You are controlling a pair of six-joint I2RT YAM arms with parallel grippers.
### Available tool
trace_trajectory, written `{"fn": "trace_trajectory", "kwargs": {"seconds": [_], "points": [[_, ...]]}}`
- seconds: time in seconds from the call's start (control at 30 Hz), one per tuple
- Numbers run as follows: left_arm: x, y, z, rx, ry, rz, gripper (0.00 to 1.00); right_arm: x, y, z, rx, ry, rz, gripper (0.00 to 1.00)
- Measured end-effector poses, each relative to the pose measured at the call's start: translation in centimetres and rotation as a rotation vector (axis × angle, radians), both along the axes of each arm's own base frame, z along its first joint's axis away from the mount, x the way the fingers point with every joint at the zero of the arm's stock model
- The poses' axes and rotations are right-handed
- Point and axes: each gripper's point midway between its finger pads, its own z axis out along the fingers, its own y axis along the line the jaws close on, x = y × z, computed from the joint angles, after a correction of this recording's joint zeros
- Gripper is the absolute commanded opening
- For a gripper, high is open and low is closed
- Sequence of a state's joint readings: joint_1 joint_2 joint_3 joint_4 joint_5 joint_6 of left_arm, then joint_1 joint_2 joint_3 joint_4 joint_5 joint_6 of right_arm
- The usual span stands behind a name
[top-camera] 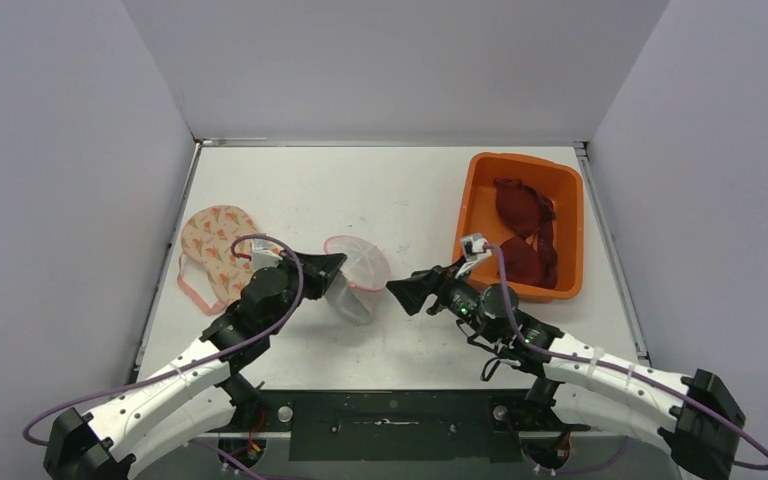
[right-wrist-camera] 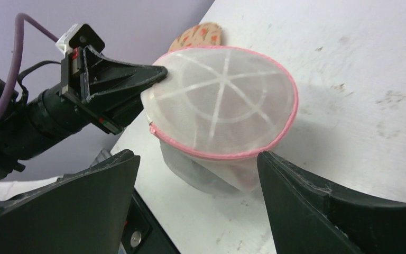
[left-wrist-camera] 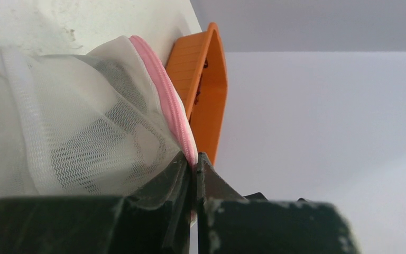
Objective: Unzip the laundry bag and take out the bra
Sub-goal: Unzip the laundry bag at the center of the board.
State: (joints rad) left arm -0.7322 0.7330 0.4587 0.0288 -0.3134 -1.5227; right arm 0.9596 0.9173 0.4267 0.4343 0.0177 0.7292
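The laundry bag [top-camera: 358,272], a round white mesh pouch with a pink zipper rim [left-wrist-camera: 172,106], hangs from my left gripper above mid-table with its flat lid [right-wrist-camera: 222,100] closed. My left gripper [top-camera: 338,263] [left-wrist-camera: 194,161] is shut on the pink rim at the bag's left side and shows as a black wedge [right-wrist-camera: 156,75] in the right wrist view. My right gripper [top-camera: 401,293] [right-wrist-camera: 196,154] stands open just right of the bag, touching nothing. A peach patterned bra [top-camera: 218,250] [right-wrist-camera: 201,36] lies flat on the table left of my left arm. What is inside the mesh I cannot tell.
An orange bin [top-camera: 475,190] [left-wrist-camera: 206,90] at the right rear holds dark red bras [top-camera: 523,225]. Grey walls close in the white table [top-camera: 360,190] on three sides. A purple cable [top-camera: 270,245] loops over my left wrist.
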Motion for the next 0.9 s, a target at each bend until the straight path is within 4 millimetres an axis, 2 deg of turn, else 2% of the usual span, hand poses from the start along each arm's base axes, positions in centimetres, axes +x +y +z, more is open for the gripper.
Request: {"fn": "trace_trajectory", "kwargs": {"seconds": [0.2,0.27,0.3,0.33,0.5,0.57,0.63,0.8,0.9], "points": [[0.3,-2.8,3.6,-0.007,-0.162,-0.091,0.00,1.3,-4.1,2.5,0.016,-0.060,-0.126,0.86],[0.1,-3.3,4.0,-0.039,-0.213,-0.100,0.00,1.5,-4.7,2.4,0.008,-0.058,-0.146,0.86],[0.0,-3.3,3.7,-0.046,-0.221,-0.101,0.00,1.5,-4.8,2.1,0.001,-0.052,-0.147,0.85],[-0.2,-3.3,2.8,-0.045,-0.223,-0.102,0.00,1.5,-4.8,1.8,-0.006,-0.045,-0.147,0.85],[-2.0,-2.7,-5.6,0.085,-0.120,-0.099,0.00,1.3,-4.8,-1.9,-0.051,0.035,-0.148,0.83],[-2.6,-2.5,-7.6,0.122,-0.094,-0.096,0.00,1.4,-4.5,-3.6,-0.073,0.086,-0.151,0.83],[-2.9,-2.4,-8.3,0.135,-0.083,-0.087,0.07,1.5,-4.3,-4.9,-0.088,0.132,-0.155,0.84],[-3.2,-2.6,-8.8,0.184,-0.058,-0.082,0.45,1.5,-3.6,-7.1,-0.103,0.224,-0.159,0.84],[-3.3,-3.0,-8.1,0.230,-0.037,-0.094,0.61,0.8,-2.8,-8.3,-0.116,0.261,-0.139,0.85]]}}
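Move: The laundry bag, its rim held in the left fingers, has its middle about 4 cm to the left hand's right, level fore and aft, and 7 cm below. From the open right hand it lies some 9 cm to the left, 5 cm ahead and 6 cm below. The orange box is roughly 20 cm ahead and 26 cm right of the right hand, about 15 cm lower. The patterned mitt sits some 28 cm left of the left hand, 8 cm ahead and 20 cm down. Left hand rises slightly, then lowers the laundry bag some 12 cm and opens; open right hand sinks 8 cm. ##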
